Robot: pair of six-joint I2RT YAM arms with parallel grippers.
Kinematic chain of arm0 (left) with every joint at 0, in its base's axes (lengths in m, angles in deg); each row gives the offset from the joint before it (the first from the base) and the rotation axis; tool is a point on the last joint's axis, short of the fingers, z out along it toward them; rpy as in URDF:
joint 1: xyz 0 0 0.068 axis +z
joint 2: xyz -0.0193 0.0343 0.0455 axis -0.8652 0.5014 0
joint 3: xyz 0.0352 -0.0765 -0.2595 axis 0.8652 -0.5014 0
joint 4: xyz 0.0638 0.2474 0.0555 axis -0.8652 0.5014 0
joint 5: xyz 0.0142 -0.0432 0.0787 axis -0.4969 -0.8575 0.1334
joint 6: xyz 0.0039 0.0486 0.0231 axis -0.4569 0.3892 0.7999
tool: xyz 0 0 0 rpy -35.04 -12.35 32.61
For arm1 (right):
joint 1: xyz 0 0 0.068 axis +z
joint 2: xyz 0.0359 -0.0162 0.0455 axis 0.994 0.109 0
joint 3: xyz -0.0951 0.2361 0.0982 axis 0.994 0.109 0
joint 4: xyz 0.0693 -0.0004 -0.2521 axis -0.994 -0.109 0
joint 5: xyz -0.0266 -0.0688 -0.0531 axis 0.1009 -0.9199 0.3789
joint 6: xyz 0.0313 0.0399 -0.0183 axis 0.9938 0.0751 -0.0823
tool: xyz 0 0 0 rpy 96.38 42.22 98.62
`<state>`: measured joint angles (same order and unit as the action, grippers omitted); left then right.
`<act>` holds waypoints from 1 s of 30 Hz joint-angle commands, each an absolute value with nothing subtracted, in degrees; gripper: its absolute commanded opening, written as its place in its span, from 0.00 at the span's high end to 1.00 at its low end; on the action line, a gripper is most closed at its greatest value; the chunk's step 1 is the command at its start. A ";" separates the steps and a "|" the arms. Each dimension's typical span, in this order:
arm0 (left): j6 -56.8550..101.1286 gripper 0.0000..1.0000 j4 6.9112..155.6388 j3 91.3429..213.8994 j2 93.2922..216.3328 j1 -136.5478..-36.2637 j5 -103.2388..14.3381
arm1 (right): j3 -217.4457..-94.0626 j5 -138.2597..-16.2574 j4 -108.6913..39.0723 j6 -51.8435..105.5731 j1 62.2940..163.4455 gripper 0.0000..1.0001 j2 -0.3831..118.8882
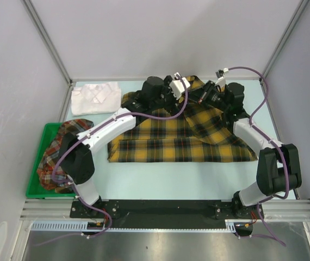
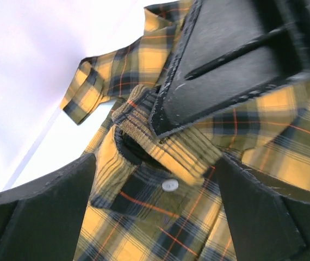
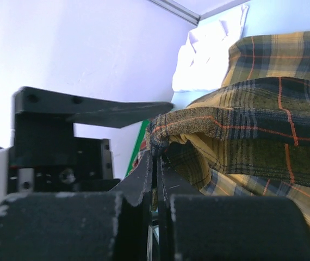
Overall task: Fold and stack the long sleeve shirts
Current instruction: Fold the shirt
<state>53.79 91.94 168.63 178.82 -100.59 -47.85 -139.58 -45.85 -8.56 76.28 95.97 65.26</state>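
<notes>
The yellow-and-black plaid shirt (image 1: 182, 136) lies spread across the middle of the table. My right gripper (image 3: 157, 155) is shut on a fold of its cloth near the collar, holding it well above the table; it sits at the shirt's far edge (image 1: 201, 98). My left gripper (image 2: 156, 163) is open, its fingers (image 2: 46, 212) straddling the buttoned collar (image 2: 168, 185) without touching it, right beside the right gripper (image 2: 225, 60). It hangs over the far middle (image 1: 186, 93). A white shirt (image 1: 95, 98) lies folded at the far left. A red-orange plaid shirt (image 1: 60, 149) is bunched in the bin.
A green plastic bin (image 1: 35, 187) stands at the left edge of the table. Grey walls with metal posts close in the back and sides. The left arm (image 1: 111, 128) crosses over the yellow shirt's left part.
</notes>
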 commanded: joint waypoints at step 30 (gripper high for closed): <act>118.06 1.00 127.94 148.23 166.61 -85.31 -73.19 | -142.96 -43.41 -69.44 5.83 68.28 0.34 58.59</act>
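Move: The shirt cuff, already pinched in the shut right fingertips (about 1 cm ahead and 1 cm left of the right hand), lies some 2 cm ahead of the open left fingers and 2 cm lower. The spread shirt body is about 25 cm below the left hand; its far sleeve lies roughly 15 cm ahead, 5 cm right and 25 cm down, and the white shirt some 10 cm ahead, 42 cm left and 25 cm down. Left pinches the cuff, right releases and withdraws some 18 cm rightward while left lowers it leftward and back. ##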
